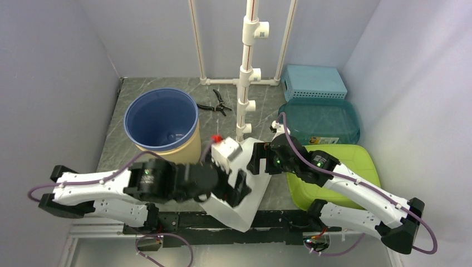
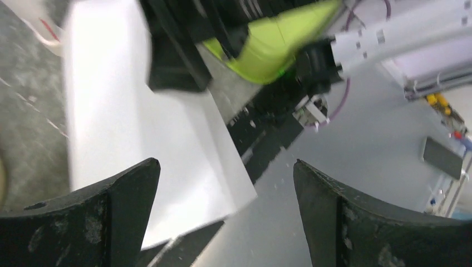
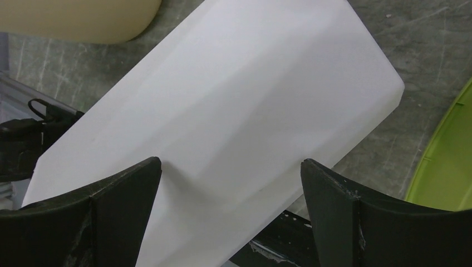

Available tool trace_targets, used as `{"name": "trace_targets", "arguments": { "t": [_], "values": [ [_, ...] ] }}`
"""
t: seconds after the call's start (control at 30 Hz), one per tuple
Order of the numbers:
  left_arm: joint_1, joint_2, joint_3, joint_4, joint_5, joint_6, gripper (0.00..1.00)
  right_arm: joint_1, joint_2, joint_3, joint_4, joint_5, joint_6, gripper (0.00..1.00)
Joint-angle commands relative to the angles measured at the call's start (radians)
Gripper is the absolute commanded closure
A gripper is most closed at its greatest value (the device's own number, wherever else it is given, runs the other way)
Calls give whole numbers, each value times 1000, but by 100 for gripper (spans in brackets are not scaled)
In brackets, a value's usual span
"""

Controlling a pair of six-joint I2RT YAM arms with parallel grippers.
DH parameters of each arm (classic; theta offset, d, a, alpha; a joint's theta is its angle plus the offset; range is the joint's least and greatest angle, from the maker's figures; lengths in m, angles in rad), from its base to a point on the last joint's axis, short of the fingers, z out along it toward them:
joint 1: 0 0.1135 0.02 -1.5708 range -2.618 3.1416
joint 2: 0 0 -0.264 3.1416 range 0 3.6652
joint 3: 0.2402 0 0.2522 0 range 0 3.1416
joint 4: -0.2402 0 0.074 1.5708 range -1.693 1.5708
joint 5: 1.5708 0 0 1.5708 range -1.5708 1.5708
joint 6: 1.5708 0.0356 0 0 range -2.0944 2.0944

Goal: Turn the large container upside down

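Observation:
A large white container [image 1: 251, 192] lies slantwise at the middle of the table's near edge, a smooth closed face up, its near corner jutting over the edge. My left gripper [image 1: 232, 181] hovers open over its left side. In the blurred left wrist view the white container [image 2: 139, 122] runs under the left fingertip, and my left gripper [image 2: 225, 167] holds nothing. My right gripper [image 1: 261, 161] stands open at the container's far right end. In the right wrist view the white face [image 3: 239, 94] fills the gap, and my right gripper [image 3: 231, 164] grips nothing.
An upright cream bucket with a blue inside [image 1: 161, 119] stands at the left. Black pliers [image 1: 214, 105] lie behind it beside a white pipe post [image 1: 247, 72]. At the right sit a blue basket [image 1: 313, 82], a teal tray [image 1: 323, 119] and a green tray [image 1: 334, 172].

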Motion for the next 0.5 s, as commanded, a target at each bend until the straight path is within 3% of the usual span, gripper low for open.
{"name": "trace_targets", "arguments": {
  "t": [0.0, 0.07, 0.13, 0.27, 0.33, 0.47],
  "values": [
    [210, -1, 108, 38, 234, 172, 6, 3, 7, -20, 40, -9, 11, 0],
    [319, 85, 200, -31, 364, 232, 6, 3, 8, -28, 40, -12, 19, 0],
    [389, 165, 275, -77, 400, 276, 6, 3, 8, -30, 32, -12, 20, 0],
    [603, 166, 322, -26, 571, 290, 6, 3, -6, -30, 22, -13, 20, 0],
    [670, 138, 315, -21, 558, 262, 6, 3, -15, -31, 26, -11, 23, 0],
    [675, 17, 208, -43, 459, 155, 6, 4, -8, -23, 25, -13, 16, 0]
  ]
}}
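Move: The white container lies on its side, mouth towards the arms; its middle is about 8 cm ahead of the left hand, straight in line and some 21 cm below. The pipe stand's foot is roughly 26 cm ahead and 1 cm to the right; the blue-and-tan bin is about 22 cm ahead and 22 cm to the left. For the right hand, the container's middle is some 4 cm back, 8 cm left and 9 cm below. Bring the left gripper quickly forward about 16 cm, high above the lying container towards its closed far end, rising some 5 cm at the start and then staying near that height. Let the wrist swing about 10 degrees counter-clockwise, keep the fingers wide open and touch nothing with them. Hold the right gripper still, open, its fingertips still resting on the container. ##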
